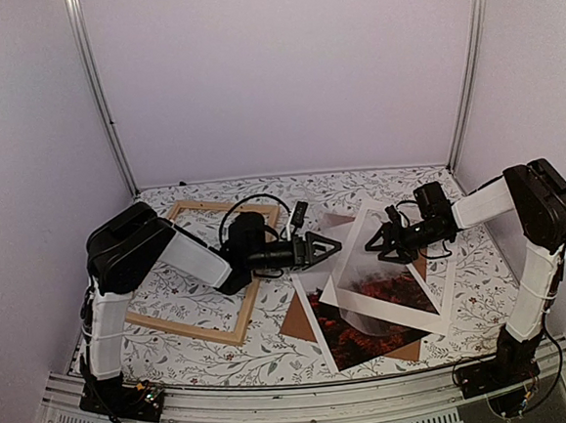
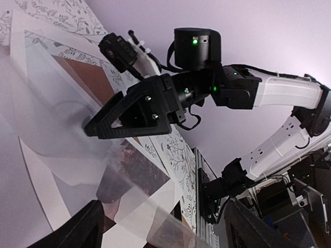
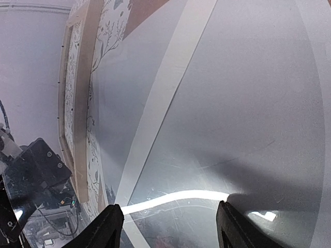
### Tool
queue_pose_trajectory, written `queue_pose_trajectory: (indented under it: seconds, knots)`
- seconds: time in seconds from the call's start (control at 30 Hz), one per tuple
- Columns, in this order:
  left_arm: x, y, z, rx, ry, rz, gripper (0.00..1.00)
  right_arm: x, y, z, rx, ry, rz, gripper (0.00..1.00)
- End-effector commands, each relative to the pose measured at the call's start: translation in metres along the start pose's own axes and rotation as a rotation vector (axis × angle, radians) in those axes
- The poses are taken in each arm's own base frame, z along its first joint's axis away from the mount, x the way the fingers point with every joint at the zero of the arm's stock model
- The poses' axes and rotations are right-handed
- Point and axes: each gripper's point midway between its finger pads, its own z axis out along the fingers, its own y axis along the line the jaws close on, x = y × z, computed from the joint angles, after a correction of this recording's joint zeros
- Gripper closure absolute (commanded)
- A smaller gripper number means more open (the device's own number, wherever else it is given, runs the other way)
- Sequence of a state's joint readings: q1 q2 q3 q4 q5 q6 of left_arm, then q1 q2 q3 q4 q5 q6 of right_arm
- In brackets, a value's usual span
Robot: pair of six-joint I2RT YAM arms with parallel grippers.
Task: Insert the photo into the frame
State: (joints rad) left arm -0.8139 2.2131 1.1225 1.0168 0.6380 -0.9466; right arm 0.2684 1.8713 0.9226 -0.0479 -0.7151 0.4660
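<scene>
The photo (image 1: pixel 355 343), dark red foliage, lies flat right of centre, partly under a white mat (image 1: pixel 379 309); its dark part (image 2: pixel 135 166) also shows in the left wrist view. The light-wood frame (image 1: pixel 184 329) lies empty at the left, and one of its strips (image 3: pixel 80 103) shows in the right wrist view. My left gripper (image 1: pixel 337 247) (image 2: pixel 163 201) points right, open. My right gripper (image 1: pixel 372 245) (image 3: pixel 168 204) faces it, open. A clear sheet (image 3: pixel 232 103) stands tilted between them. Its bright bowed edge (image 3: pixel 170 196) crosses the right gripper's gap, and the right fingertips (image 2: pixel 90 130) touch it.
A brown backing board (image 1: pixel 296 320) lies under the photo and the mat. The floral tabletop (image 1: pixel 438 185) is enclosed by white walls on three sides. A metal rail (image 1: pixel 278 400) runs along the near edge, past both arm bases.
</scene>
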Motion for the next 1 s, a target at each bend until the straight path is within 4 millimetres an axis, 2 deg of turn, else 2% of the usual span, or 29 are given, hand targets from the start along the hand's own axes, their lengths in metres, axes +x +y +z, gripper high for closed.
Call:
queue_pose_trajectory:
  seconds: [0.0, 0.3, 0.53, 0.67, 0.8, 0.97]
  knots:
    - [-0.004, 0.018, 0.003, -0.120, -0.003, -0.083, 0.21, 0.048, -0.062, 0.010, 0.211, 0.114, 0.133, 0.33]
    - [-0.003, 0.027, -0.009, -0.276, 0.035, -0.203, 0.24, 0.048, -0.062, 0.009, 0.216, 0.111, 0.128, 0.34]
    - [-0.004, 0.026, -0.018, -0.328, 0.034, -0.213, 0.18, 0.046, -0.060, 0.009, 0.214, 0.107, 0.126, 0.34]
    - [0.002, 0.029, -0.022, -0.341, 0.045, -0.222, 0.17, 0.047, -0.061, 0.008, 0.217, 0.107, 0.127, 0.34]
    - [0.007, 0.036, -0.024, -0.372, 0.053, -0.234, 0.28, 0.047, -0.061, 0.009, 0.217, 0.107, 0.126, 0.34]
    - [0.004, 0.038, -0.027, -0.401, 0.041, -0.232, 0.54, 0.047, -0.060, 0.007, 0.220, 0.104, 0.123, 0.34]
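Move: The near-left part of the clear sheet's edge, bowed up at my left fingers, is about 5 cm below them, 2 cm to their left and 1 cm ahead. From my left hand, the photo's middle is some 7 cm back and 6 right, the white mat about 13 right and 1 back, both roughly 10 cm down. The wooden frame's middle is some 27 cm left, 2 ahead. From my right hand, that edge is about 11 cm left, 1 ahead and 3 higher. I lower my left hand about 4.5 cm towards the clear sheet's edge, first nearly straight down with a slight reach forward, then drawing some 2.5 cm left as well. Meanwhile I tip the fingertips down nearly 20 degrees and roll the wrist, and at the end I start closing the wide-open fingers to about half, around the edge. My right hand stays put, half open, a fingertip still against the sheet. ##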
